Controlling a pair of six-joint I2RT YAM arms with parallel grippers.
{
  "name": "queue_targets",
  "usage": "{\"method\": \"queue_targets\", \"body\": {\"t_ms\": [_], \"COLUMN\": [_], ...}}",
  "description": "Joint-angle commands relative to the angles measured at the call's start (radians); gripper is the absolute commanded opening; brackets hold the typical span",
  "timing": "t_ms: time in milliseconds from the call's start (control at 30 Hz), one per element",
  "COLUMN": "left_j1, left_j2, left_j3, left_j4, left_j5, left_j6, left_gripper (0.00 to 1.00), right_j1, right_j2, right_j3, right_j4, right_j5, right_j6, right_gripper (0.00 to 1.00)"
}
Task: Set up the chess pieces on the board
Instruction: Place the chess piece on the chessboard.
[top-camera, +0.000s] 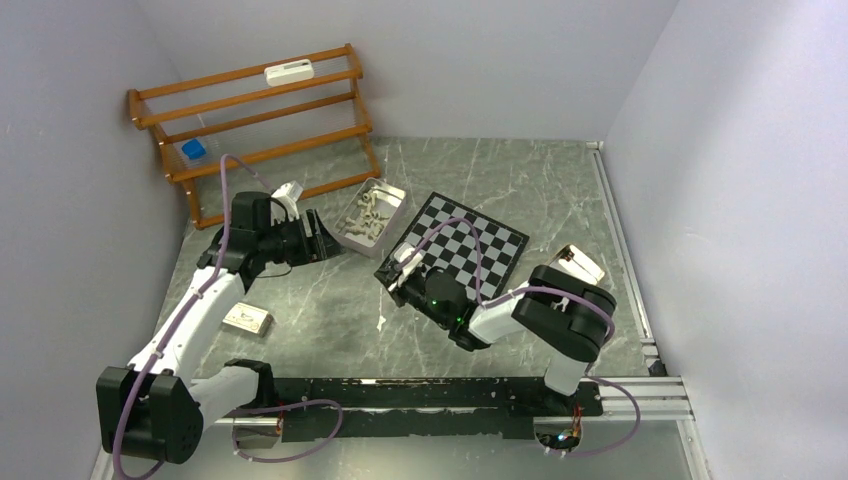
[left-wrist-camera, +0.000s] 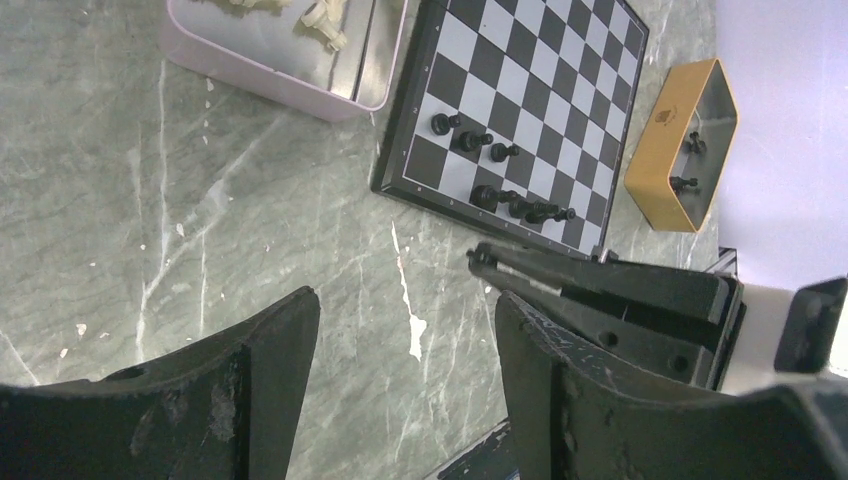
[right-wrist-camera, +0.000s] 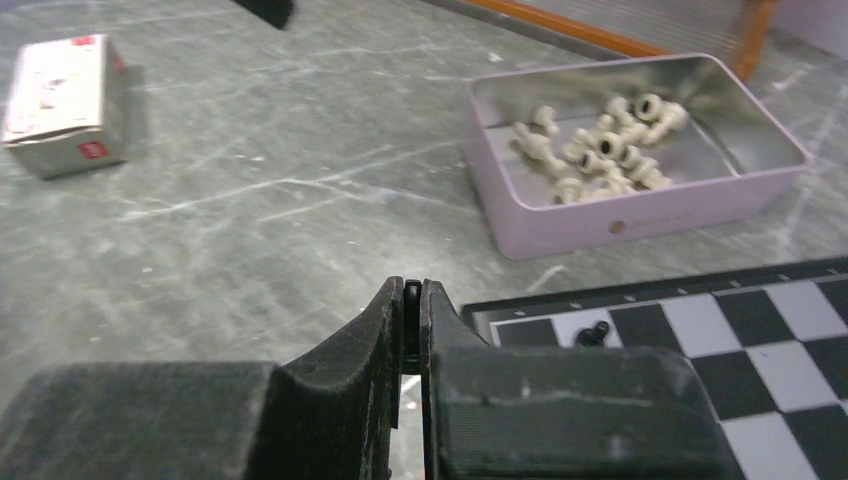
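Note:
The board (top-camera: 470, 245) lies right of centre, its black and white checks also in the left wrist view (left-wrist-camera: 540, 80). Several black chess pieces (left-wrist-camera: 490, 150) stand near its closest edge; one (right-wrist-camera: 593, 333) shows on a white square next to a corner. My right gripper (right-wrist-camera: 412, 290) hovers just off that corner (top-camera: 393, 272), shut on a thin black chess piece (right-wrist-camera: 411, 305) pinched between its fingertips. My left gripper (left-wrist-camera: 405, 325) is open over bare table, nothing between its fingers, left of the pink tray (top-camera: 395, 195) of cream-white pieces (right-wrist-camera: 600, 150).
A yellow tray (left-wrist-camera: 650, 150) with a few black pieces sits at the board's right. A small cardboard box (top-camera: 247, 318) lies near the left arm. A wooden slatted rack (top-camera: 255, 120) stands at the back left. Walls close in both sides.

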Motion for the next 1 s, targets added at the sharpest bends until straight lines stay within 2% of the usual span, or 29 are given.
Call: {"method": "queue_targets", "body": {"t_ms": [0, 300, 733, 967], "left_j1": [0.004, 0.004, 0.004, 0.004], "left_j2": [-0.021, -0.037, -0.073, -0.074], "left_j3": [-0.011, -0.020, -0.002, 0.003], "left_j4": [0.004, -0.005, -0.031, -0.027], "left_j5": [0.041, 0.034, 0.009, 0.012], "left_j6": [0.006, 0.034, 0.055, 0.053], "left_gripper": [0.69, 0.69, 0.69, 0.69], "right_j1": [-0.030, -0.050, -0.053, -0.055], "right_j2": [0.026, 0.080, 0.156, 0.177], "right_j3": [0.012, 0.029, 0.036, 0.035], "right_j4": [0.030, 0.019, 0.099, 0.110], "right_j5": [0.119, 0.156, 0.222, 0.240], "right_j6": [-0.061, -0.057, -0.108, -0.118], "right_gripper": [0.06, 0.08, 0.09, 0.12]}}
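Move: The light square second from the board's near left corner, where the held black piece goes, lies about 5 cm ahead of the right hand, 4 cm to its right and 7 cm below. The corner pawn stands about 8 cm ahead and 3 cm right, the next pawn about 7 cm ahead and 5 cm right. The pink box is about 18 cm ahead and 4 cm left. From the left hand, that square is about 2 cm ahead, 14 cm right and 12 cm below. Carry the pinched black piece with the right gripper forward and to the right, about 5 cm ahead and 4 cm across, in over the board's near left corner. Most of the way there, sink some 4–5 cm to bring the piece down onto the light edge square beside the corner, turning the hand clockwise by about 15 degrees. Then ease the squeeze, the fingers still around the piece. ##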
